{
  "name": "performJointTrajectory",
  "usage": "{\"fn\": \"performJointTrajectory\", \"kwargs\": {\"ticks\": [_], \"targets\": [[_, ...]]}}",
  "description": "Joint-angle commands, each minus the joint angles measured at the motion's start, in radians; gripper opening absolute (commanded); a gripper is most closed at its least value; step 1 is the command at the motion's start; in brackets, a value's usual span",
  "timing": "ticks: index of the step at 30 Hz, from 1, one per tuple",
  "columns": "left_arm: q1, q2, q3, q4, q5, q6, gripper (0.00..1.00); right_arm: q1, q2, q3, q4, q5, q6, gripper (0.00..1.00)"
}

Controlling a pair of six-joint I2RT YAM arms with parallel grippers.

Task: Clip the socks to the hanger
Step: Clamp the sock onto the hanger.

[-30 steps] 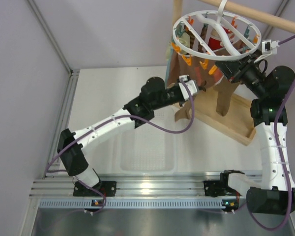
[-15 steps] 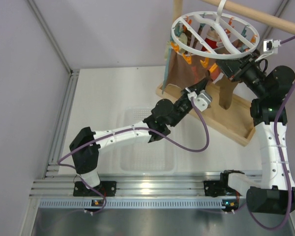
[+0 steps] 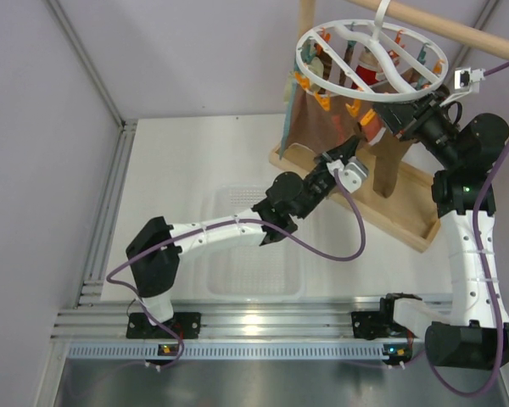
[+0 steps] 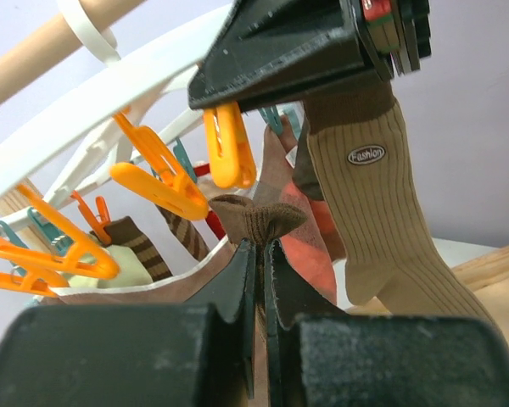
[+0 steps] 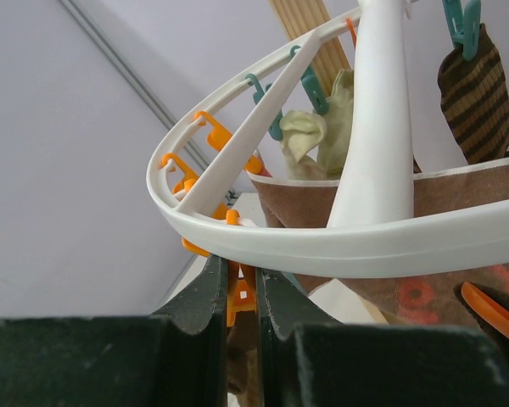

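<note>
The hanger (image 3: 371,95) is a white spoked ring with orange and teal pegs, hung from the rod. My left gripper (image 4: 261,248) is shut on the cuff of a dark brown sock (image 4: 260,219), held up just under an orange peg (image 4: 227,146). In the top view the left gripper (image 3: 354,150) reaches up beneath the ring's near side. My right gripper (image 5: 243,275) is shut on an orange peg (image 5: 240,298) below the hanger's rim (image 5: 322,243). A tan sock (image 4: 375,216) marked "Fashion" hangs beside it. Striped and pale socks (image 5: 473,85) hang from other pegs.
A wooden frame base (image 3: 407,214) stands under the hanger, with its rod (image 3: 458,30) above. A reddish-brown printed cloth (image 3: 314,127) hangs behind the pegs. A clear plastic tray (image 3: 253,254) lies on the white table, under the left arm.
The left arm has swung right and its wrist has turned up under the hanger, bringing the sock below the peg. The right arm has stayed where it was.
</note>
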Motion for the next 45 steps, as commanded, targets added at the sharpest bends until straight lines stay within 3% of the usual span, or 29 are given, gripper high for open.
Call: {"fn": "performJointTrajectory", "kwargs": {"ticks": [1, 37, 45], "targets": [[0.013, 0.009, 0.03, 0.045, -0.015, -0.009, 0.0, -0.001, 0.001, 0.026, 0.071, 0.055, -0.009, 0.0], [0.014, 0.102, 0.228, 0.021, 0.054, 0.001, 0.0, -0.001, -0.011, 0.011, 0.059, 0.03, -0.035, 0.0], [0.014, 0.098, 0.228, 0.014, 0.054, 0.001, 0.0, -0.001, -0.019, 0.021, 0.037, 0.03, -0.052, 0.3]]}}
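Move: Ahead and to the right of the left hand, roughly 3 cm out, 4 cm across and 4 cm up, is the orange clip squeezed between the right fingers at the ring's rim. The next orange clip sits about 5 cm ahead of the left hand, level sideways, 4 cm up. The hanging Fashion sock is some 9 cm right and 2 cm ahead, its middle 6 cm lower. From the right hand, the held sock's cuff lies about 3 cm back, 3 cm left, 4 cm below. Carrying the pinched brown sock towards the squeezed clip, the left hand first dips about 1.5 cm while edging forward, then rises some 3.5 cm and works right, bringing the cuff up to the jaws with its fingers kept shut. The right hand stays in place on the clip, then starts opening its fingers at the end to let the clip close. ##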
